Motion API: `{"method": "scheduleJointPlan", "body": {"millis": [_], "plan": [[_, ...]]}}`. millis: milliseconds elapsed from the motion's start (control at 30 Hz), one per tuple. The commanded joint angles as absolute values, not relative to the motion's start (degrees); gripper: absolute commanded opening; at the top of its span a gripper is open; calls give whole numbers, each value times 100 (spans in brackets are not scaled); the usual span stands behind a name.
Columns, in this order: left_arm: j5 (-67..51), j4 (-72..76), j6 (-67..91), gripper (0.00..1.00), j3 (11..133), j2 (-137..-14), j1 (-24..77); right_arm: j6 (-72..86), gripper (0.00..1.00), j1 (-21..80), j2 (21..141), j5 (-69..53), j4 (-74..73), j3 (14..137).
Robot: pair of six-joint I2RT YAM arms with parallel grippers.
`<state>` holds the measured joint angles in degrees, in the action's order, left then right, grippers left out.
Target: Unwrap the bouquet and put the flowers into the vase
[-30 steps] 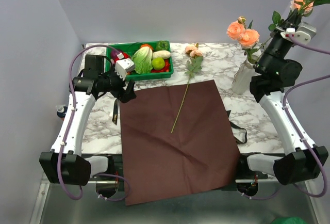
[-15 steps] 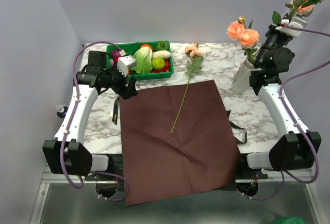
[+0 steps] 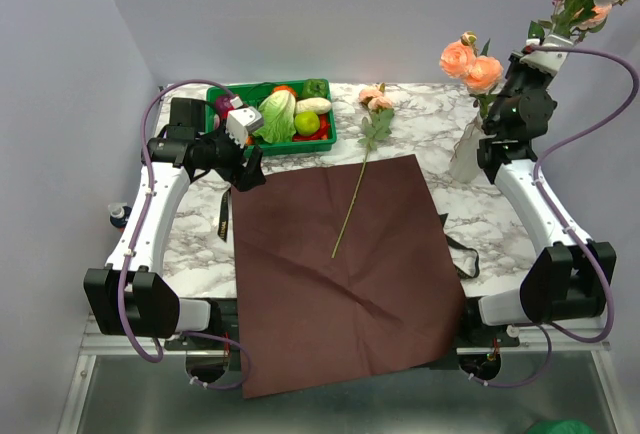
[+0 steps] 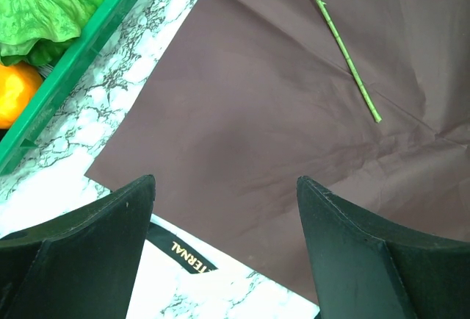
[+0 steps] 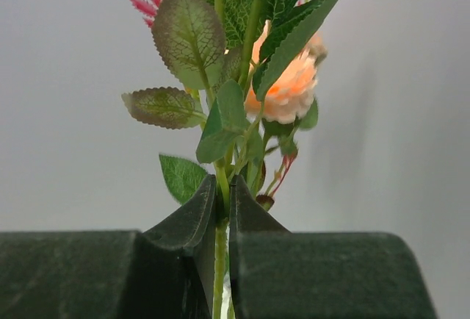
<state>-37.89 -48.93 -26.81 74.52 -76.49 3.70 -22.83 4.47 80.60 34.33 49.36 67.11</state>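
Observation:
The dark red paper (image 3: pixel 345 274) lies flat and unfolded on the table. One flower (image 3: pixel 352 199) lies across it, its bloom on the marble beyond. The off-white vase (image 3: pixel 467 151) at the back right holds two peach blooms (image 3: pixel 470 64). High above the vase, my right gripper (image 3: pixel 556 34) is shut on a leafy flower stem (image 5: pixel 220 260) with a peach bloom (image 5: pixel 290 87). My left gripper (image 3: pixel 245 169) hangs open over the paper's far left corner (image 4: pixel 279 128), with nothing between its fingers (image 4: pixel 110 238). A black ribbon (image 4: pixel 187 258) with gold lettering lies just below it.
A green tray (image 3: pixel 290 147) of lettuce and other vegetables stands at the back left, close to my left gripper. A second black ribbon piece (image 3: pixel 462 254) lies off the paper's right edge. The lying flower's thin stem (image 4: pixel 338 40) crosses the paper.
My right arm has lowered the held flower, its bloom now near the top edge of the overhead view. The left arm shifted slightly and stays open.

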Motion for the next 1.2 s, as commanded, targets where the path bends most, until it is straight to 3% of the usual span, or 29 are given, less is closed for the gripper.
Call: {"method": "scheduleJointPlan", "body": {"millis": [0,67,100,200,367,500,767,1033,1167], "plan": [[-3964,-4843,-2733,87,7550,-7629,325,-1636,17,413,8007,3805,3607,7047],[-3955,-4878,-2725,87,7559,-7603,325,-1172,30,422,7998,3981,2643,7241],[-3955,-4878,-2725,87,7567,-7576,325,-1004,48,422,7963,3990,2315,7407],[-3937,-4896,-2716,87,7532,-7488,325,-476,67,422,7893,3893,1260,7637],[-3911,-4983,-2690,87,7541,-7313,325,341,73,526,7621,3665,-365,8095],[-3937,-5018,-2637,87,7523,-7137,325,615,74,948,7085,3542,-747,7823],[-3859,-5098,-2426,88,7646,-6847,325,763,74,3037,6662,4095,-1220,7489],[-3797,-5071,-2241,89,7655,-6680,325,2354,73,4095,8222,3701,-2433,7347],[-3718,-5080,-2276,89,7647,-6645,325,3721,73,4184,9525,3700,-3756,8293]]}}
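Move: The vase mouth has the held flowers over it; the vase's middle lies about 34 cm below the right hand, 5 cm left and 2 cm nearer. Flowers already standing in the vase show some 11 cm left, level ahead and about as high. The last flower lies 31 cm left, 3 cm back, 45 cm down; the green crate is about 20 cm left of it and 14 cm farther out. From the left hand, the vase is about 50 cm right, 11 cm ahead, 10 cm below. The held flowers are lowered some 4 cm more over the vase as the right fingers open and let go of the stems. The right hand then draws back and swings left about 28 cm, diving towards the last flower, tipping well over to point down and turning counter-clockwise. The empty, open left hand rises some 4 cm and eases back. ##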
